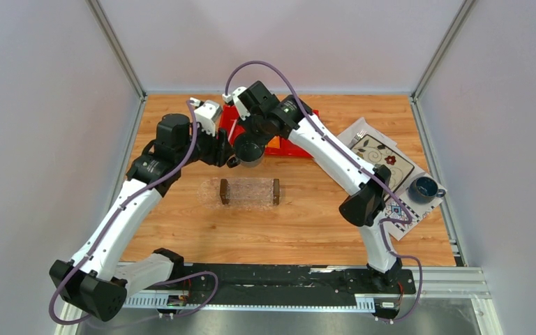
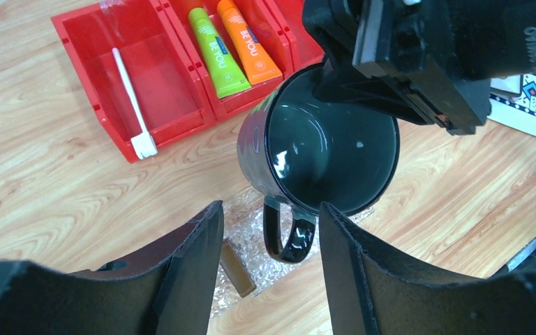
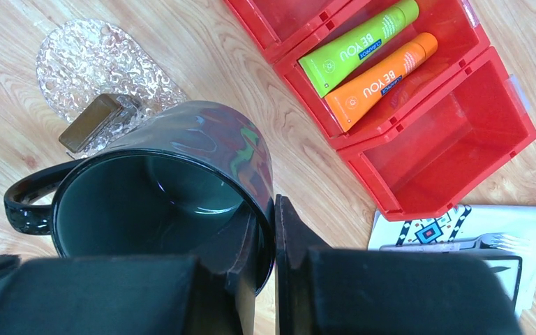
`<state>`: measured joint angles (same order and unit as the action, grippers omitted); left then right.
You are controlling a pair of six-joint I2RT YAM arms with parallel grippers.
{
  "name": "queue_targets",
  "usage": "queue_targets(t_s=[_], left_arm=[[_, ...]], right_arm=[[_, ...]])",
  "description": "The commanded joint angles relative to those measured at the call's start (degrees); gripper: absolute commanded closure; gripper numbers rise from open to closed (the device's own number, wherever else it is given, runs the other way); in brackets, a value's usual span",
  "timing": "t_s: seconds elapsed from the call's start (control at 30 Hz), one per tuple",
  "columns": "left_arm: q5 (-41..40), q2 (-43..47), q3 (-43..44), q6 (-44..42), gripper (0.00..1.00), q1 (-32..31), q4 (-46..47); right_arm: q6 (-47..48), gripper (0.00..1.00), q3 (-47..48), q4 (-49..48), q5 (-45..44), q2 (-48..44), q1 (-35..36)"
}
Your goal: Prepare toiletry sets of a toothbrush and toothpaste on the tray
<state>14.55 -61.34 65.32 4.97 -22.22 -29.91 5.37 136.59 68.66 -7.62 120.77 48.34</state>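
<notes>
My right gripper (image 3: 271,234) is shut on the rim of a dark mug (image 3: 160,188), holding it tilted in the air above the clear tray (image 1: 250,192). The tray has brown end handles and nothing in it. My left gripper (image 2: 271,209) is open just short of the mug, and the mug's handle (image 2: 289,234) sits in the gap at its fingertips without touching them. The white toothbrush (image 2: 131,105) lies in the red bin's left compartment. A green toothpaste (image 2: 213,52) and an orange toothpaste (image 2: 248,45) lie side by side in the middle compartment.
The red three-compartment bin (image 2: 77,49) stands behind the tray, partly under both arms in the top view. At the right, a patterned white cloth (image 1: 384,157) carries a second mug (image 1: 424,188) and a fork (image 3: 453,243). Both grippers crowd the space over the tray.
</notes>
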Motion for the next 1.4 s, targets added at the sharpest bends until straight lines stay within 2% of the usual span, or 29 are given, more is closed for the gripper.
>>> queue_targets(t_s=[0.0,0.37,0.73,1.03,1.37], left_arm=[[-1.1,-1.4,2.1,2.1,0.40,-0.4,1.0],[-3.1,-3.0,0.4,3.3,0.45,-0.4,3.9],[-8.4,-1.3,-2.5,5.2,0.57,-0.5,5.3],[-9.4,-1.4,-4.2,7.9,0.60,-0.5,7.4],[-12.2,-3.4,-3.4,10.1,0.60,-0.5,9.0]], right_arm=[[-1.8,1.00,3.9,-3.6,-1.7,-0.8,1.2],[-3.3,1.00,4.6,-3.9,-6.1,0.1,3.8],[-5.0,1.00,6.5,-4.1,-13.3,0.9,5.4],[-8.3,1.00,7.9,-4.9,-15.2,1.5,5.3],[-11.7,1.00,5.7,-10.5,-15.5,0.1,4.3]])
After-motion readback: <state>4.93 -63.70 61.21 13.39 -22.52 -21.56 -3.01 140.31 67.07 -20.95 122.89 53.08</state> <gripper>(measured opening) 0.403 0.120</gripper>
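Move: The dark mug, still pinched at its rim by the right fingers, has its middle some 6 cm to the right of the left hand, 1 cm ahead and 6 cm lower. From the right hand its middle lies roughly 3 cm left, 3 cm back and 4 cm below. Far beneath the left hand, about 26 cm down, the bubble-wrapped item sits 6 cm right and 1 cm back, and the red tray 20 cm ahead and 11 cm right. The left fingers come around the mug's wall beside its handle, one each side, though whether they touch it can't be seen; the left hand reaches about 3 cm forward and some 2 cm down, swinging about 10 degrees counter-clockwise and partly closing. The right hand keeps its pinch on the rim, brings the mug a little left and up towards the left hand, and turns some 10 degrees clockwise. ##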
